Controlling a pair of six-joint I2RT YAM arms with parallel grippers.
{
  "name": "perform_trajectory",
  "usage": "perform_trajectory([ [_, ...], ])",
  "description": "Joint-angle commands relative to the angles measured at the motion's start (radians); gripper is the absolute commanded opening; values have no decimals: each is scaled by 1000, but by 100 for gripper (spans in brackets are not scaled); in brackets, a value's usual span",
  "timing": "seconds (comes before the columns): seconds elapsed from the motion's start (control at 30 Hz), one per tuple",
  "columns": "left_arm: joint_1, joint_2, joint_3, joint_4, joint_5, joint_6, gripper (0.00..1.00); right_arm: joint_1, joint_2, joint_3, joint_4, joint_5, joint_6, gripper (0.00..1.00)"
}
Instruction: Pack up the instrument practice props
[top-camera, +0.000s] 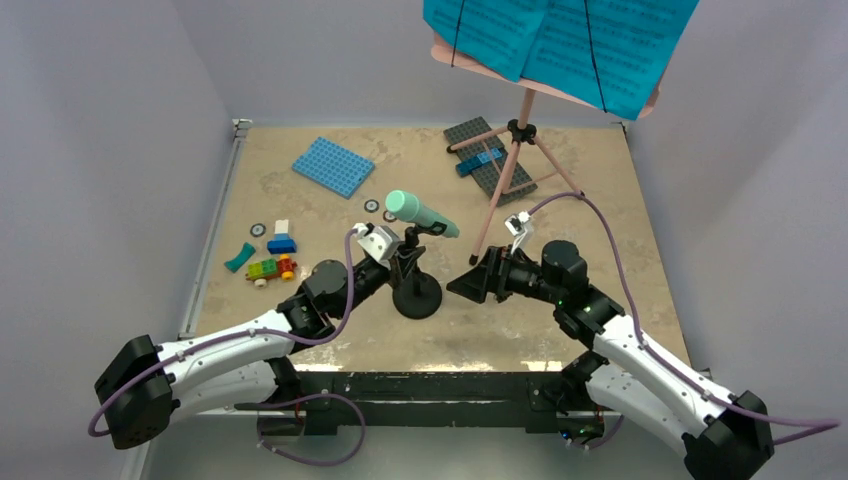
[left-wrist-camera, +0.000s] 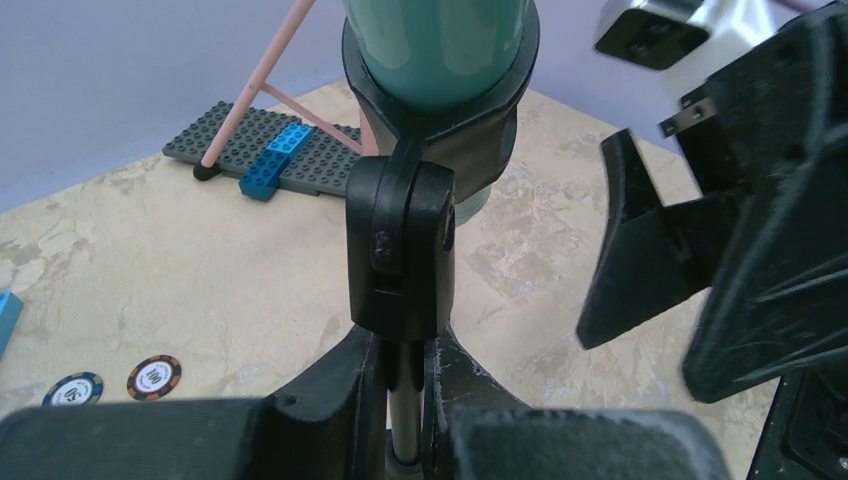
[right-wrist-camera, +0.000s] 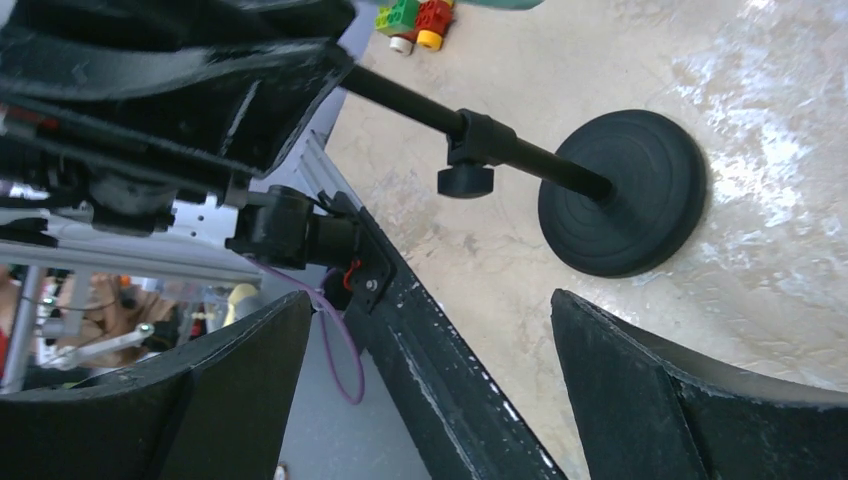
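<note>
The black mic stand (top-camera: 417, 292) stands upright on its round base (right-wrist-camera: 625, 190) near the table's front middle, with the mint-green microphone (top-camera: 420, 214) clipped on top (left-wrist-camera: 440, 45). My left gripper (top-camera: 402, 262) is shut on the stand's thin pole (left-wrist-camera: 405, 405), just under the black clip joint (left-wrist-camera: 400, 250). My right gripper (top-camera: 463, 283) is open and empty, just right of the stand, its fingers (right-wrist-camera: 640, 390) apart. The pink tripod music stand (top-camera: 515, 160) stands at the back right, holding cyan sheet-music pages (top-camera: 560, 40).
A blue baseplate (top-camera: 333, 165) lies at the back left and a grey baseplate (top-camera: 490, 160) with a blue brick under the tripod. Small toy bricks (top-camera: 270, 255) and round chips (left-wrist-camera: 153, 376) lie to the left. The table's front edge (right-wrist-camera: 470, 370) is close.
</note>
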Motion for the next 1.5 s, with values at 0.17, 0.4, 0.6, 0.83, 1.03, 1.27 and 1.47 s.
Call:
perform_trajectory([
  [0.17,-114,-11,-59,219,-265,-21,0,17,176,-47,331,-100,157,89],
  [0.4,-117,-2,-80,266,-170,-7,0,22,347,-39,508,-153,248,82],
  [0.6,-117,-9,-79,243,-91,20,0,22,442,7,531,-162,232,71],
  [0.83,-117,-13,-62,198,-84,43,0,27,550,13,640,-187,283,61],
  [1.03,-118,-13,-47,153,-124,32,0,43,588,38,654,-173,289,55],
  [1.27,-118,-9,-19,78,-161,4,0,54,624,44,719,-165,326,43],
  [1.47,-119,6,3,34,-188,-16,0,70,652,41,760,-166,347,37],
])
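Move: The clamp knob on the microphone stand's pole lies about 8 cm to the right hand's left, 4 cm ahead and 5 cm lower. From that same hand, the mint-green microphone is roughly 8 cm ahead, 6 cm left and 9 cm up; the stand's round base is some 6 cm ahead, 8 cm left and 18 cm down. The left hand already grips the pole under the clip; the knob is about 7 cm below it and 3 cm back. The microphone stand stays gripped by its pole in the shut left hand, which eases back only about 1 cm, while the right hand comes in to the clamp knob: some 8 cm left, about 5 cm down and 3 cm forward. Its wrist rolls roughly 15 degrees, squaring to the pole, and its wide-open fingers close well over halfway, ending on either side of the knob; a firm hold isn't settled. ##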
